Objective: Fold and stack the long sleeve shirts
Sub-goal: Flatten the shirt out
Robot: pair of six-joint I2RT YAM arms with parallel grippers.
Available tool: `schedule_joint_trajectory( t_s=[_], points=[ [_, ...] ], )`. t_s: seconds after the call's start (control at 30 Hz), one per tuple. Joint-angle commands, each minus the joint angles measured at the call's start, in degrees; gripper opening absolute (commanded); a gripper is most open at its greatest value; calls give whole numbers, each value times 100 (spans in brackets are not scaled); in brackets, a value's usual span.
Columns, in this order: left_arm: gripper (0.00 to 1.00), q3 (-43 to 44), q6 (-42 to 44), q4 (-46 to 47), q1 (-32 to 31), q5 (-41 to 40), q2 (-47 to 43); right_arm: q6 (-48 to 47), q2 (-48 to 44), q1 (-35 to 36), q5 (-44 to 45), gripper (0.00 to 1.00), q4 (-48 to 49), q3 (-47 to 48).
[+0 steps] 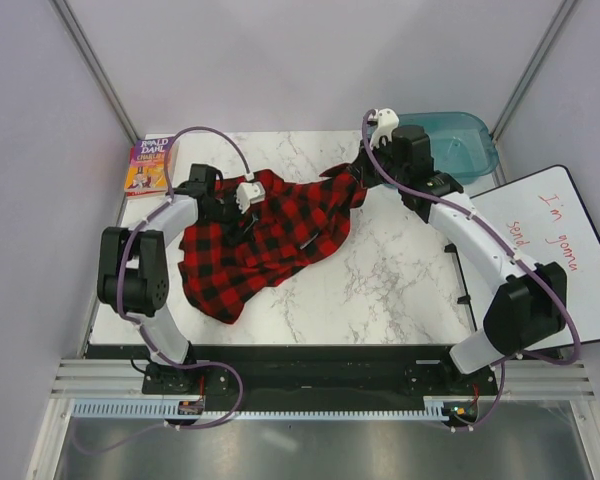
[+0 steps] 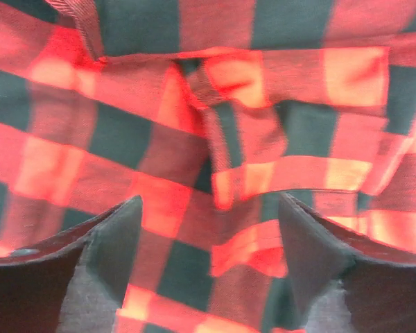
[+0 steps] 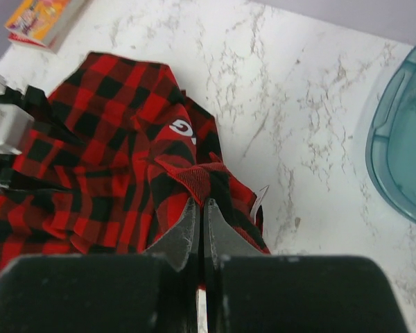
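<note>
One long sleeve shirt (image 1: 270, 240), red-and-black check, lies crumpled across the marble table (image 1: 380, 280). White lettering shows on it in the right wrist view. My left gripper (image 1: 248, 200) hovers over the shirt's left part. In the left wrist view the plaid cloth (image 2: 229, 139) fills the frame. My left gripper (image 2: 208, 229) stands open there, with cloth beneath it and nothing pinched. My right gripper (image 1: 365, 170) is at the shirt's far right corner. Up close, my right gripper (image 3: 200, 205) is shut on a ribbed red edge of the shirt (image 3: 118, 139), which is lifted high above the table.
A colourful paperback book (image 1: 148, 165) lies at the table's far left corner, also in the right wrist view (image 3: 41, 21). A teal plastic bin (image 1: 460, 140) sits at the far right. A whiteboard (image 1: 555, 240) with red writing lies off the table's right side.
</note>
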Motion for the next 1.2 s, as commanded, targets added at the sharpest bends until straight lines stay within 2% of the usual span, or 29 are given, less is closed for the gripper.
schedule_joint_trajectory(
  t_s=[0.0, 0.07, 0.13, 0.17, 0.2, 0.23, 0.3, 0.33, 0.37, 0.4, 0.47, 0.5, 0.57, 0.6, 0.7, 0.8, 0.97, 1.1, 1.17],
  points=[
    [72, 221, -288, -474, -79, 484, 107, -401, -231, -37, 231, 0, -125, -207],
    [56, 371, -315, -632, -79, 563, 143, -506, -275, -90, 241, 0, -257, -278],
    [45, 511, -228, -975, -79, 721, 90, -594, -310, -134, 302, 0, -310, -374],
    [24, 581, -184, -1141, -79, 765, 20, -620, -302, -160, 302, 0, -354, -410],
    [10, 799, -157, -1474, -71, 835, -15, -690, -302, -178, 311, 0, -380, -436],
    [2, 958, -218, -1694, -62, 871, -42, -700, -276, -178, 372, 8, -424, -454],
    [2, 1475, -323, -2107, -1, 1150, -278, -778, -205, -222, 329, 27, -678, -419],
    [2, 1644, -541, -2136, 26, 1265, -436, -788, -179, -231, 346, 50, -827, -384],
    [2, 1802, -674, -2136, 26, 1414, -585, -805, -205, -275, 346, 60, -898, -375],
    [2, 2160, -954, -2136, 26, 1738, -839, -805, -231, -292, 346, 76, -951, -357],
    [2, 2610, -1385, -2093, 0, 2030, -964, -1138, -380, -328, 224, 90, -1040, -331],
    [2, 3108, -1944, -2049, -18, 2275, -939, -1244, -442, -328, 180, 98, -1040, -340],
    [2, 3542, -2579, -1698, -35, 2321, -825, -1718, -643, -336, -117, 98, -1014, -366],
    [2, 3874, -3287, -1514, -35, 2251, -711, -1902, -723, -336, -250, 98, -996, -383],
    [2, 4316, -4196, -899, -35, 2434, -552, -2500, -1136, -337, -1012, 98, -427, -830],
    [2, 4317, -5171, -125, -35, 2418, -517, -2993, -1488, -214, -1427, 98, 540, -1577],
    [2, 4282, -6229, 842, -35, 1848, -630, -3380, -1471, 584, -1359, 98, 1490, -2264],
    [2, 4291, -7045, 1667, -27, 952, -718, -3188, -1313, 1051, -1184, 98, 2290, -2677],
    [2, 4282, -7214, 1949, -27, 819, -806, -3047, -1121, 1131, -912, 98, 2782, -2853]
  ],
)
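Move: The cloth my open left fingers will shut on, a ruck in the shirt's upper part, lies about 2 cm back and 1 cm right of them, at fingertip height. The book is some 19 cm ahead and 20 cm left of that hand, the shirt's white patch level with it and 14 cm right. My right hand holds the shirt's right corner above a table spot about 20 cm below, 1 cm back and 4 cm right; from that hand the teal bin stands about 18 cm ahead, 16 cm right. My left hand drags back a couple of centimetres, pinches the ruck of shirt and hoists it about 35 cm, drifting right while its wrist swings the fingers up until they point nearly level to the right. Meanwhile my right hand sinks some 6 cm and slightly right and opens wide to let the corner go; it rises a little, then draws back and left, lowering again over the shirt's near right part, turning counter-clockwise. ##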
